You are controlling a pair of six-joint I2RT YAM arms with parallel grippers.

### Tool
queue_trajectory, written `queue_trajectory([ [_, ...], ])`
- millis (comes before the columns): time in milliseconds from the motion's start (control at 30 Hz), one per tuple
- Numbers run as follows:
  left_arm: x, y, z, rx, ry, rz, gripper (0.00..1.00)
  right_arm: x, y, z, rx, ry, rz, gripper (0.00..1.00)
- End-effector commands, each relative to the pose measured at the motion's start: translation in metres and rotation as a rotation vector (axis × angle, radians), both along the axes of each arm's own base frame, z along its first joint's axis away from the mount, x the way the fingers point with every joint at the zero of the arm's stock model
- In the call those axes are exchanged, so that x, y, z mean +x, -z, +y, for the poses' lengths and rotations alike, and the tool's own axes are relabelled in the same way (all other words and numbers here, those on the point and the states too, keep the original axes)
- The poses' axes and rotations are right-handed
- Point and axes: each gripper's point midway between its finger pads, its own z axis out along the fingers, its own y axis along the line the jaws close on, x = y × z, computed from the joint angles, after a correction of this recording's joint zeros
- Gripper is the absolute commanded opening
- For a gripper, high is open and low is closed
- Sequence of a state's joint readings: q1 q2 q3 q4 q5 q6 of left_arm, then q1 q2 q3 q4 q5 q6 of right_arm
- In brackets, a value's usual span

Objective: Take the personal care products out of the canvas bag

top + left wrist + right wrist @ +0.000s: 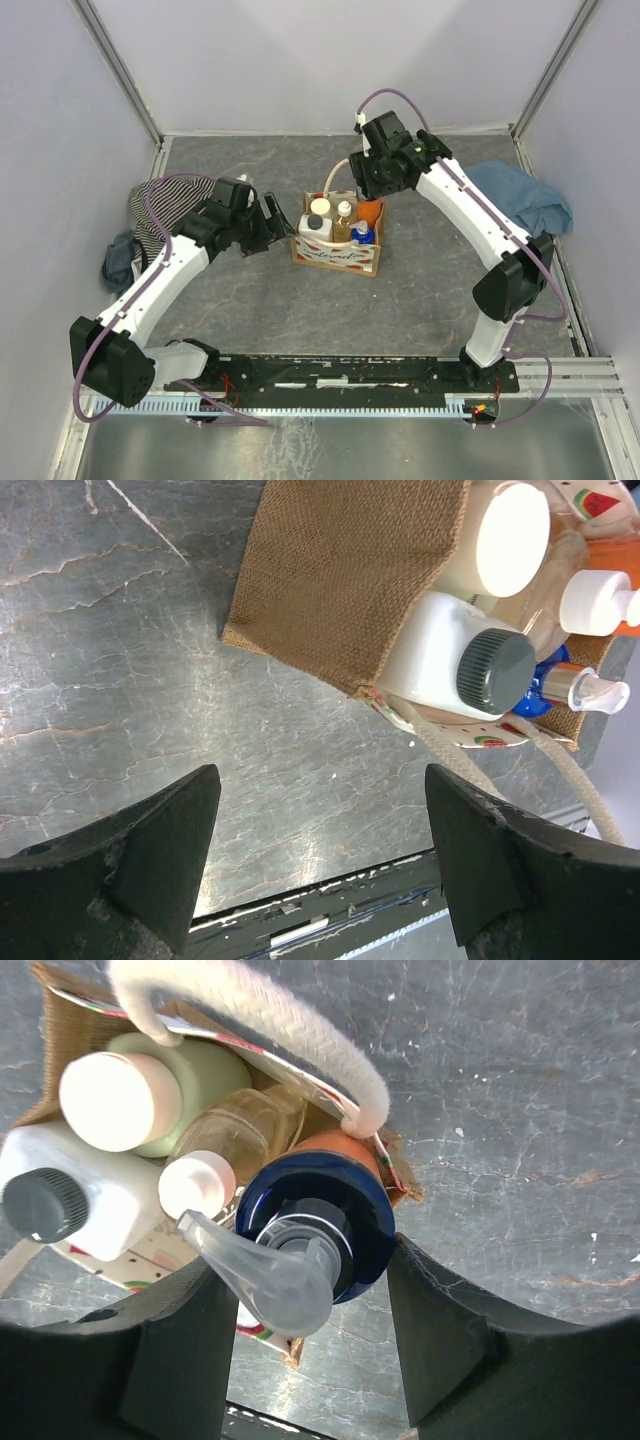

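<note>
The tan canvas bag [338, 257] stands mid-table with several personal care products upright inside it. My right gripper [305, 1260] reaches down from above the bag, shut on the orange bottle with the dark blue top, one finger on each side of its shoulder. Around that bottle sit a blue pump bottle, a clear yellowish one [235, 1125], a pale green one [110, 1100] and a white bottle with a dark cap [90, 1195]. The cream handle [260, 1020] loops over the bag's far side. My left gripper [320, 775] hangs open and empty just left of the bag [330, 570].
A striped black-and-white garment [165, 205] lies at the left behind my left arm, with a grey-blue cloth [118, 258] beside it. A blue cloth [525, 195] lies at the right under my right arm. The arms' base rail [340, 375] runs along the near edge.
</note>
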State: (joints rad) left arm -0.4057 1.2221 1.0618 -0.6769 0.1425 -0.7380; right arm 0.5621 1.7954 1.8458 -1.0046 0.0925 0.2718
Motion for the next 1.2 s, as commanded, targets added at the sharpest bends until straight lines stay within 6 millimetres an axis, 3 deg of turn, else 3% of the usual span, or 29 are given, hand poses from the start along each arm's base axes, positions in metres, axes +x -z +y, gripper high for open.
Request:
queue_trajectory([
  [0,0.000,-0.006,-0.007,-0.046,0.003,-0.012,0.89,0.007,-0.079,-0.006,0.070,0.015,-0.195,0.23],
  [233,-0.002,-0.004,-0.006,-0.043,0.004,-0.012,0.89,0.008,-0.117,-0.009,0.098,0.016,-0.269,0.24],
  [433,-0.003,-0.003,-0.006,-0.042,0.007,-0.009,0.89,0.008,-0.113,-0.004,0.113,0.006,-0.253,0.23],
  [533,-0.003,-0.002,-0.005,-0.039,0.008,-0.009,0.89,0.008,-0.122,-0.007,0.116,0.014,-0.282,0.23],
  [767,-0.004,0.000,-0.006,-0.038,0.012,-0.002,0.89,0.011,-0.145,-0.035,0.060,0.072,-0.362,0.23],
  [1167,-0.005,0.000,-0.006,-0.038,0.014,0.000,0.89,0.024,-0.158,-0.096,0.098,0.211,-0.408,0.24],
])
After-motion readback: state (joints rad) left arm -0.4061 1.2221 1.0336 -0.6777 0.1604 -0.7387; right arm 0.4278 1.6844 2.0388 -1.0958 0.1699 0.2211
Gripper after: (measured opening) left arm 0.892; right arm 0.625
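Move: The orange pump bottle is already in the right hand's grip, drawn partway out of the bag's far right corner. The bare table between the bag and the blue cloth is about 10 cm to this hand's right, 2 farther out and 20 below. The bag's middle is roughly 6 cm left, 5 back and 15 below; the small blue bottle 1 left, 5 back, 14 below. From the empty left hand, that bare patch is some 32 cm right, 11 ahead and 17 below. The orange pump bottle, still pinched at its neck by the right hand's fingers, is lifted straight up by 6 to 7 cm and checked there briefly. It is then carried to the right, picking up speed, about 7 cm away from the bag while climbing another 4 cm. The fingertips swing outward some 10 degrees and the hand turns slightly clockwise, the grip unchanged. ##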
